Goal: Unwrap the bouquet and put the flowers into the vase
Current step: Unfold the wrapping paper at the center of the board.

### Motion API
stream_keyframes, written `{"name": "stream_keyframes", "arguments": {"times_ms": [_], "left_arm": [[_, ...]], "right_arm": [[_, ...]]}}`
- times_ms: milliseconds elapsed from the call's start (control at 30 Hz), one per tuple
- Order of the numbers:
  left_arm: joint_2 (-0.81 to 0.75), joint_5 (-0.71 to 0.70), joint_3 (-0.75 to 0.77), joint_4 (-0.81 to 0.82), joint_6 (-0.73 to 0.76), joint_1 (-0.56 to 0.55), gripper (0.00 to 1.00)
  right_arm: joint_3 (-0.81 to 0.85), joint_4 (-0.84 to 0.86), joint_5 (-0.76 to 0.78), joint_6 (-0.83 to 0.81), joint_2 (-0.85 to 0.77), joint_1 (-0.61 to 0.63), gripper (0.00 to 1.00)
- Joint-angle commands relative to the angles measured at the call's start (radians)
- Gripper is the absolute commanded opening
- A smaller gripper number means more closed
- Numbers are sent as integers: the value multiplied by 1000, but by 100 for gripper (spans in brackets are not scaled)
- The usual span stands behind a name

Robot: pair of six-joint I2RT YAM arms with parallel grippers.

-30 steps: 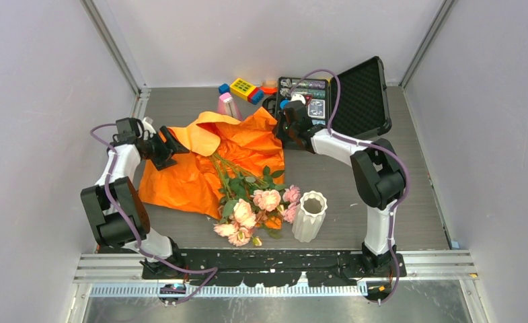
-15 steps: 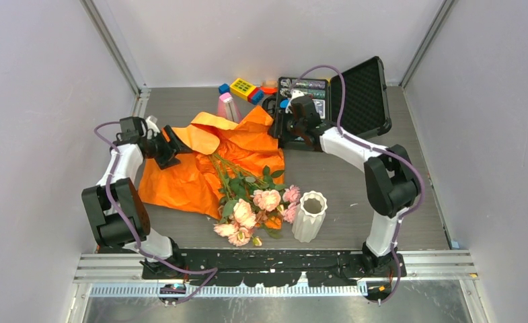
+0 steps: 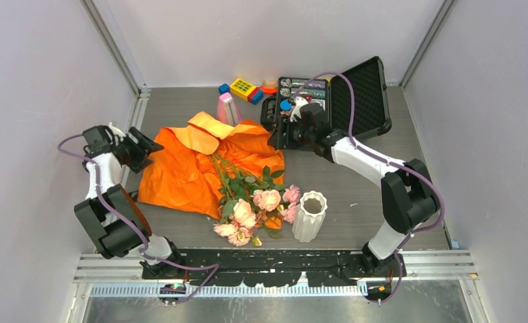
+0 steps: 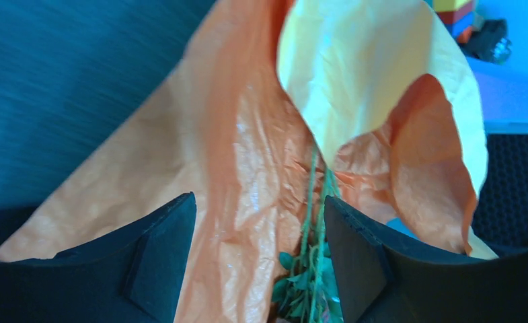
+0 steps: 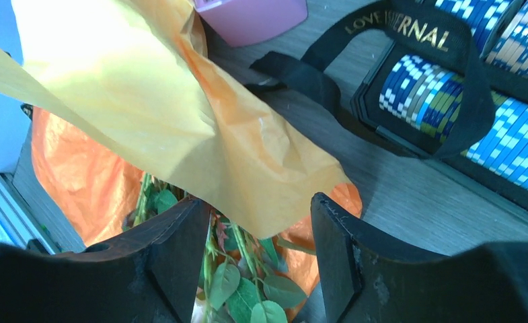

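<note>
The bouquet's orange wrapping paper (image 3: 187, 171) lies spread open on the table. On it lie the flowers (image 3: 255, 207), with pink and peach heads toward the near edge and green stems (image 3: 229, 169) pointing back. The white ribbed vase (image 3: 309, 215) stands upright just right of the blooms. My left gripper (image 3: 152, 145) hangs open at the paper's left edge with nothing in it. In the left wrist view, paper (image 4: 247, 148) and stems (image 4: 311, 222) lie beyond my left gripper (image 4: 257, 225). My right gripper (image 3: 279, 129) is open at the paper's back right corner. A loose paper flap (image 5: 180, 114) droops ahead of my right gripper (image 5: 261, 225).
An open black case (image 3: 338, 101) of poker chips (image 5: 449, 94) sits just behind the right gripper. A pink metronome-shaped object (image 3: 228, 105) and toy blocks (image 3: 243, 88) stand behind the paper. Walls close in on both sides.
The right gripper has opened, let go of the paper corner and risen a little. The left gripper has pulled away to the left. The paper's raised corner has sunk.
</note>
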Motion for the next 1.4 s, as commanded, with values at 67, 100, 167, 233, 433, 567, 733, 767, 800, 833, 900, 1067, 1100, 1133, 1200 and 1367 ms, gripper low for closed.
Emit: {"name": "stream_keyframes", "arguments": {"times_ms": [67,100,167,233,433,567,733,767,800,833,900,1067,1100,1133,1200,1367], "left_arm": [[-41,-116,13,-58,68,21,73],[-38,-130,18,-69,78,21,73],[-29,-163,26,-83,93,21,73],[-9,-190,38,-109,116,21,74],[37,-322,80,-168,179,-53,75],[70,-471,116,-218,232,-129,76],[109,-546,133,-239,255,-173,73],[116,-560,135,-244,259,-181,71],[124,-570,138,-249,262,-188,68],[134,-578,141,-253,264,-193,65],[155,-580,151,-261,266,-196,55],[169,-572,157,-266,266,-196,34],[170,-572,157,-266,266,-196,31],[173,-572,158,-267,266,-196,28],[182,-572,159,-271,270,-196,21],[195,-578,165,-280,278,-196,11]], "right_arm": [[-51,55,-109,-66,-69,2,63],[-57,55,-113,-76,-70,3,63],[-60,55,-111,-84,-68,7,63],[-62,85,-112,-85,-60,10,63],[-60,110,-123,-82,-35,21,63],[-60,126,-131,-79,-16,29,63],[-42,127,-129,-89,26,45,63],[-40,126,-125,-92,29,48,63],[-37,127,-113,-92,34,54,63],[-36,127,-107,-96,35,57,63],[-34,127,-84,-98,39,64,60],[-31,131,-57,-95,41,83,38],[-30,131,-55,-94,40,87,35],[-30,134,-54,-92,41,90,28],[-25,137,-52,-90,40,100,21],[-14,136,-46,-94,48,137,11]]}}
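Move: The wrapping paper's left part lies some 8 cm below the left hand, its pinch spot about 3 cm back and 2 cm left; the black ribbon's end is some 12 cm back and 9 cm left, the bare stems about 26 cm right and 3 cm back. For the right hand, the paper's raised right flap has its edge about 4 cm back, 4 cm left and 3 cm lower; the pink metronome stands 17 cm left and 10 cm ahead, the chip case 10 cm right and 10 cm ahead. The paper is taken at both sides: onto its left part the left hand sinks about 7 cm, easing back, wrist rolling and tipping down some 35 degrees, and shuts its open fingers on a fold. At the raised right flap the right hand draws back and down, works left with a brief rise, then dips again and closes on the edge, turning slightly counter-clockwise. ##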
